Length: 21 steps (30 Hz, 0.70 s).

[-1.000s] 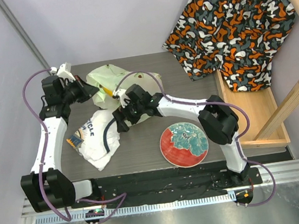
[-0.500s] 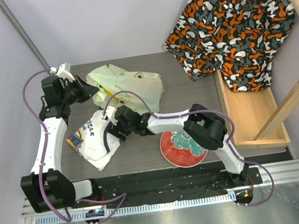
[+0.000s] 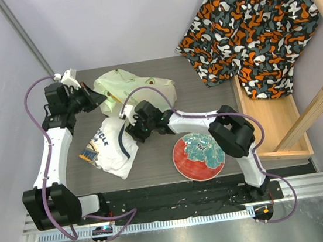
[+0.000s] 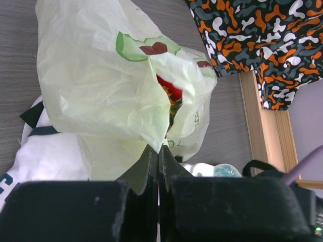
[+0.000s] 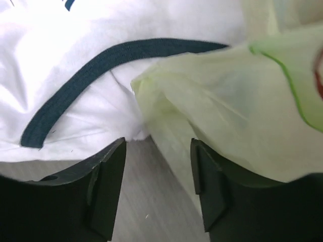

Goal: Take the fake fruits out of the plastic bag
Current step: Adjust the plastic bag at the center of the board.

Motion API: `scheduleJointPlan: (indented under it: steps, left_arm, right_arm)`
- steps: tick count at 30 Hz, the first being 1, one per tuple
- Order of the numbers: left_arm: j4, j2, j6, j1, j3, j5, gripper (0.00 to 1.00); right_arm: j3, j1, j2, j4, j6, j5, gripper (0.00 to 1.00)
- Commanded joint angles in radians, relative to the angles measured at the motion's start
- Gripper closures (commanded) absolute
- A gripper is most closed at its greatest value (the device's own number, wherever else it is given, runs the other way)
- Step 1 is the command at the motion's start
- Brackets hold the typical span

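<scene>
The pale-green plastic bag (image 3: 137, 91) lies at the back of the table. My left gripper (image 3: 96, 99) is shut on its left edge and holds the mouth up; in the left wrist view the fingers (image 4: 154, 164) pinch the bag (image 4: 101, 85). A red and orange fake fruit (image 4: 169, 93) shows inside the opening; the other fruits are hidden. My right gripper (image 3: 131, 130) is open and empty, low over the table, between the white T-shirt and the bag's near edge. In the right wrist view, the gripper (image 5: 157, 146) has the bag (image 5: 242, 111) at its right.
A white T-shirt with dark trim (image 3: 109, 148) lies in front of the bag and shows in the right wrist view (image 5: 75, 65). A red plate with teal pattern (image 3: 198, 155) sits near right. A wooden tray (image 3: 271, 125) and an orange camouflage cloth (image 3: 250, 24) stand at the right.
My right gripper swung left over the T-shirt, then came back right toward the bag. The T-shirt has shifted and changed shape. My left gripper has kept its hold.
</scene>
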Motion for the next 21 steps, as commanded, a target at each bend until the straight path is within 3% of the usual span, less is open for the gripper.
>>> scheduleJointPlan:
  steps: [1, 6, 17, 21]
  left_arm:
    - [0.03, -0.024, 0.02, 0.011, -0.006, 0.026, 1.0]
    - [0.034, -0.033, 0.021, 0.02, -0.023, 0.033, 1.0]
    - [0.035, -0.036, -0.003, 0.043, -0.035, 0.075, 1.0]
    - [0.035, -0.032, -0.011, 0.043, -0.041, 0.089, 1.0]
  right_arm:
    - [-0.052, -0.018, -0.128, 0.018, 0.063, -0.073, 0.34]
    - [-0.007, -0.026, -0.073, 0.114, 0.271, -0.088, 0.21]
    - [0.199, -0.011, 0.146, 0.21, 0.432, 0.02, 0.18]
    - [0.269, -0.011, 0.214, 0.214, 0.449, 0.077, 0.24]
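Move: The near, loose edge of the plastic bag lies about 3 cm ahead and 5 cm to the left of the right hand, some 2 cm below it. From that hand the white shirt is centred roughly 9 cm to the left and 5 cm back; the red plate lies about 24 cm to the right and 12 cm back, both some 3 cm below. From the left hand the bag's near edge is about 6 cm back, 3 cm to the left and 23 cm below. Up about 3 cm first, while its half-open fingers spread wide, the right hand then arcs left and forward and sinks back to its starting height, ending some 6 cm over towards the bag's near edge, above the shirt. Its wrist rolls roughly 20 degrees on the way and the fingers stay open around the edge. The left hand keeps its pinch on the raised part of the bag. ##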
